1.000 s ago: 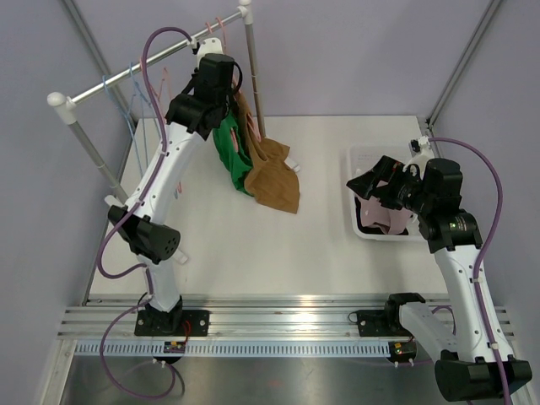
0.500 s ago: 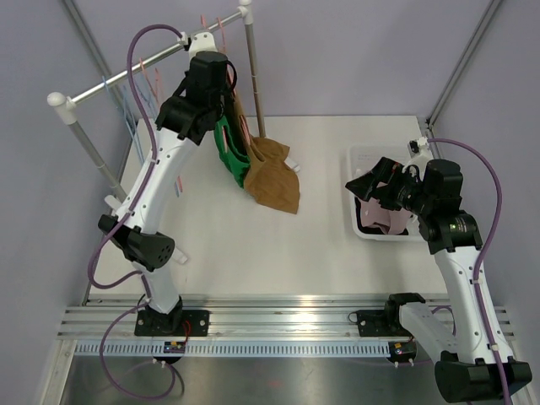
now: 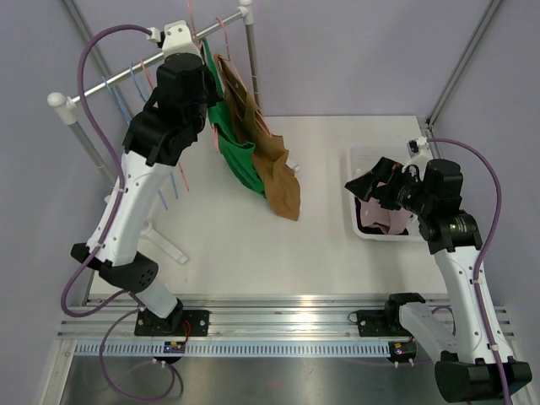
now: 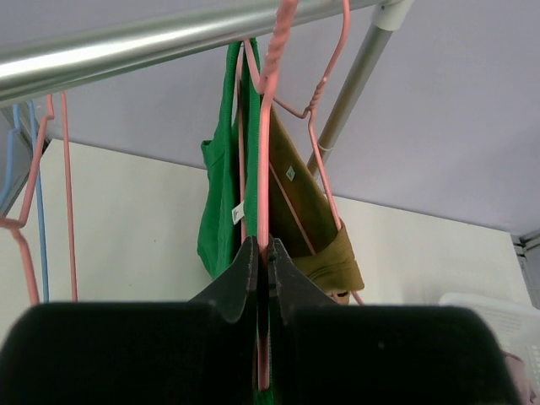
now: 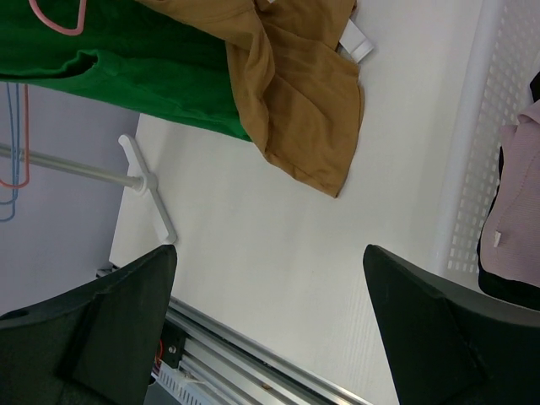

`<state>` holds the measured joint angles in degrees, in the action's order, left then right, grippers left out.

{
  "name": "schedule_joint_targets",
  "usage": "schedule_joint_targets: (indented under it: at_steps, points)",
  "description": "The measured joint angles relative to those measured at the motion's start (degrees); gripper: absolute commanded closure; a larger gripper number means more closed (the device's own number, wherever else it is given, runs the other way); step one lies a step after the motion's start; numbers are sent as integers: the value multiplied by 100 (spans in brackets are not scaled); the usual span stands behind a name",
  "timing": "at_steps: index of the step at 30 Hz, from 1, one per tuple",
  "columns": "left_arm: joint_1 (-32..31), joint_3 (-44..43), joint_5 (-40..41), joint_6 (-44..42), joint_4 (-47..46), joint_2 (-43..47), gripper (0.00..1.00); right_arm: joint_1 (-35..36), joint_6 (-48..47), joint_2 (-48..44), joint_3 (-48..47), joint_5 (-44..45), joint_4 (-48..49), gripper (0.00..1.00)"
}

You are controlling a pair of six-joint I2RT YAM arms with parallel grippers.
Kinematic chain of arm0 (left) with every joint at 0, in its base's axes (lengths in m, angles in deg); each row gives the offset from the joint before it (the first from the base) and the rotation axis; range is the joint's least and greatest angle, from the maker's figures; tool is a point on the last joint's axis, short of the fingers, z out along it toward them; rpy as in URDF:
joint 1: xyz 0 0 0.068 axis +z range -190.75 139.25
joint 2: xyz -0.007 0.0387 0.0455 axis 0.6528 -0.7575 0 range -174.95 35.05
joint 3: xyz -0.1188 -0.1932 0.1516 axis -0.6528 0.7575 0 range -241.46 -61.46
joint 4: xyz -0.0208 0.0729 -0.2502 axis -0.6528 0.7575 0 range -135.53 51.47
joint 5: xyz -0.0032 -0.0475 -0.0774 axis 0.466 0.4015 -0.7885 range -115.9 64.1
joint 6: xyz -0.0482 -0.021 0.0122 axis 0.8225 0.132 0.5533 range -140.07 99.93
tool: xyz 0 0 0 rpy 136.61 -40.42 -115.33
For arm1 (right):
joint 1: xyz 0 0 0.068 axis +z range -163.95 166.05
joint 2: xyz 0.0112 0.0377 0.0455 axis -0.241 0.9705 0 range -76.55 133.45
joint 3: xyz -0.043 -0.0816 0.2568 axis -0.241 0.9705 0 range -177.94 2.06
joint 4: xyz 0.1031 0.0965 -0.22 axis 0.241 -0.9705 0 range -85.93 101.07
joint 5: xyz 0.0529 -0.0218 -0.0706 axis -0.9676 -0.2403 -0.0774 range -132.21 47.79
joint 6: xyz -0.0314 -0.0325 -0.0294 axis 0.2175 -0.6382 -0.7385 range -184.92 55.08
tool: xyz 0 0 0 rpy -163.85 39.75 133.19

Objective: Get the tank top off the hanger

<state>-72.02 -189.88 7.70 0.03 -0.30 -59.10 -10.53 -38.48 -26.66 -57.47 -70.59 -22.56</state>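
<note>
A green tank top [image 3: 235, 157] hangs from a pink wire hanger [image 4: 263, 143] at the rack's rail [image 4: 126, 46], its hem trailing down toward the table. My left gripper [image 4: 263, 255] is shut on that hanger's wire just below the rail, high at the back left [image 3: 205, 74]. Beside the green one, a brown tank top [image 3: 276, 173] hangs on a second pink hanger [image 4: 325, 126]. My right gripper [image 5: 270, 283] stands open with nothing between its fingers, hovering at the basket on the right [image 3: 371, 181].
A white basket [image 3: 361, 159] at the right holds pink and dark clothing [image 5: 519, 202]. Empty blue and pink hangers [image 4: 34, 211] hang further left on the rail. The rack's white foot [image 3: 164, 245] lies on the table's left side, and its upright post [image 3: 251, 67] stands at the back.
My left gripper has shut on the pink hanger and the arm has risen and swung left, lifting the green tank top higher. The right arm has stayed still.
</note>
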Motion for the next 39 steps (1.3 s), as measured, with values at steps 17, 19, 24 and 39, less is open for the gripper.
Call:
schedule_joint_targets:
  at_steps: [17,19,24,39]
  points:
    - [-260,2684,-796,553,-264,2573,100,0,-160,50,-2,-590,164,1]
    - [-284,3099,-927,638,-291,3045,100,0,-160,48,-2,-750,258,0]
    - [-284,3731,-1423,774,-393,3987,100,0,-155,20,-2,-1016,339,0]
    - [-286,5807,-4050,852,131,6542,100,330,9,-39,31,-1759,901,1]
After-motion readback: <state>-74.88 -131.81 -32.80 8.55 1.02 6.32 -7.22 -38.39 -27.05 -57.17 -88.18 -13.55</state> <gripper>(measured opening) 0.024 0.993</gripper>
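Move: The green tank top hangs on the pink hanger shut in my left fingers; its middle is about 6 cm ahead, 3 to the right and 15 below. I am taking it to open space some 28 cm back and 9 lower. The rail crosses about 8 cm ahead and 9 above; the brown tank top hangs about 10 ahead, 9 right and 15 below. From my open right hand the green tank top is about 21 cm ahead, 31 left and 4 higher. My left hand keeps its grip on the pink hanger's wire and pulls it back nearly 30 cm, away from the rail towards the near edge, rising slightly first, then sinking to about 9 cm lower while turning some 40 degrees clockwise. Partway through, my right hand starts shifting about 5 cm left, rising and easing back, turning 20 degrees counter-clockwise towards the green tank top with fingers wide open, touching nothing. ##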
